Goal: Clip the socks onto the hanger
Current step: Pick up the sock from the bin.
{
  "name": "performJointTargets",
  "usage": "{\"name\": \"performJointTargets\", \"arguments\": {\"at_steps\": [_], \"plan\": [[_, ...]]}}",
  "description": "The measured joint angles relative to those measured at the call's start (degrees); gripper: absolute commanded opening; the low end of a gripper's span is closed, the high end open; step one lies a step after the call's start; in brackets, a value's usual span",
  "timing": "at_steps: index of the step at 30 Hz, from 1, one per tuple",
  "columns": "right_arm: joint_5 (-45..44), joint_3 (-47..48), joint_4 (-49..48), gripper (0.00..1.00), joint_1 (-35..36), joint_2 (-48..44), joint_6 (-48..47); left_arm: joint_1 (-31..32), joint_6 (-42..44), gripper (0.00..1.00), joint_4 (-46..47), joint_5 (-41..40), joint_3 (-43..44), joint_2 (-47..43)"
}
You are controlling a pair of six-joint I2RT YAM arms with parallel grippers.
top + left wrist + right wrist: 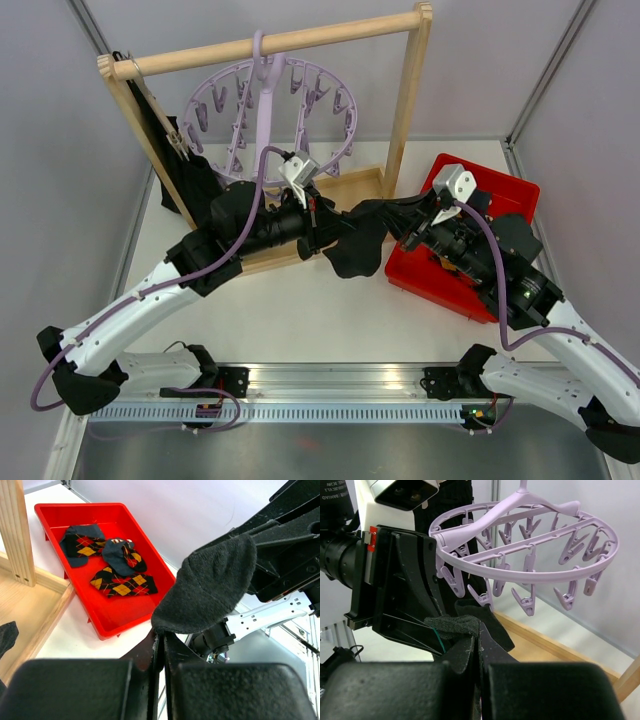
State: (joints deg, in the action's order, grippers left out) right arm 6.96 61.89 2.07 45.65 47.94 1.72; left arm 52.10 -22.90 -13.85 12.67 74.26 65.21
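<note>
A plain black sock [361, 256] hangs between my two grippers above the table, in front of the wooden frame. My left gripper [340, 227] is shut on one edge of it; in the left wrist view the sock [210, 587] rises from the closed tips [163, 634]. My right gripper [396, 222] is shut on the opposite edge, where the sock [457, 625] bunches at the tips [480, 631]. The lilac hanger [268, 110] hangs by its hook from the wooden rail, its clips [525, 602] dangling just above and behind the sock. Three argyle socks [120, 565] lie in the red tray [125, 612].
The wooden rail frame [410, 90] stands at the back, its base [355, 185] just behind the grippers. Dark fabric [178, 165] hangs at the frame's left end. The red tray [440, 285] sits under my right arm. Grey walls close in both sides.
</note>
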Motion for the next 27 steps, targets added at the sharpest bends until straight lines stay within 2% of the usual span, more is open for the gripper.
{"name": "performJointTargets", "arguments": {"at_steps": [6, 16, 19, 22, 25, 27], "plan": [[1.42, 0.07, 1.09, 0.00, 0.00, -0.39, 1.20, 0.00, 0.00, 0.08, 0.00, 0.00, -0.33, -0.11], [2.73, 0.09, 2.51, 0.00, 0.00, -0.55, 3.26, 0.00, 0.00, 0.17, 0.22, -0.02, -1.27, -1.03], [3.15, 0.09, 2.86, 0.00, 0.00, -0.52, 3.72, 0.00, 0.02, 0.23, 0.24, -0.04, -1.66, -1.66], [3.58, 0.09, 3.17, 0.00, 0.00, -0.52, 4.26, 0.00, 0.15, 0.36, 0.48, -0.09, -2.27, -2.58], [3.87, 0.33, 3.54, 0.00, 0.00, -0.48, 4.70, 0.00, 0.33, 0.45, 0.66, -0.13, -2.82, -3.41], [4.28, 1.22, 4.50, 0.00, 0.00, -0.13, 5.05, 0.00, 0.48, 0.48, 0.83, -0.11, -3.41, -4.04]]}}
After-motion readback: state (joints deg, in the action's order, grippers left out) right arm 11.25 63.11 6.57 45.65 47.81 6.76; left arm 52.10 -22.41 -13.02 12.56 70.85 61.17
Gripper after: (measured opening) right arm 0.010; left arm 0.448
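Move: The black sock, already pinched by both hands, has its middle some 3 cm back, 4 cm right and 2 cm below the left hand, and about 5 cm back, 5 cm left and 6 cm below the right hand. From the left hand, the hung sock is about 8 cm ahead, 3 cm left and 5 cm lower; the hanger's middle is roughly 17 cm ahead, 13 cm left and 5 cm up. Left fingers open, easing 1.5 cm left and back off the sock; right keeps its pinch, drawing back 1.5 cm. ##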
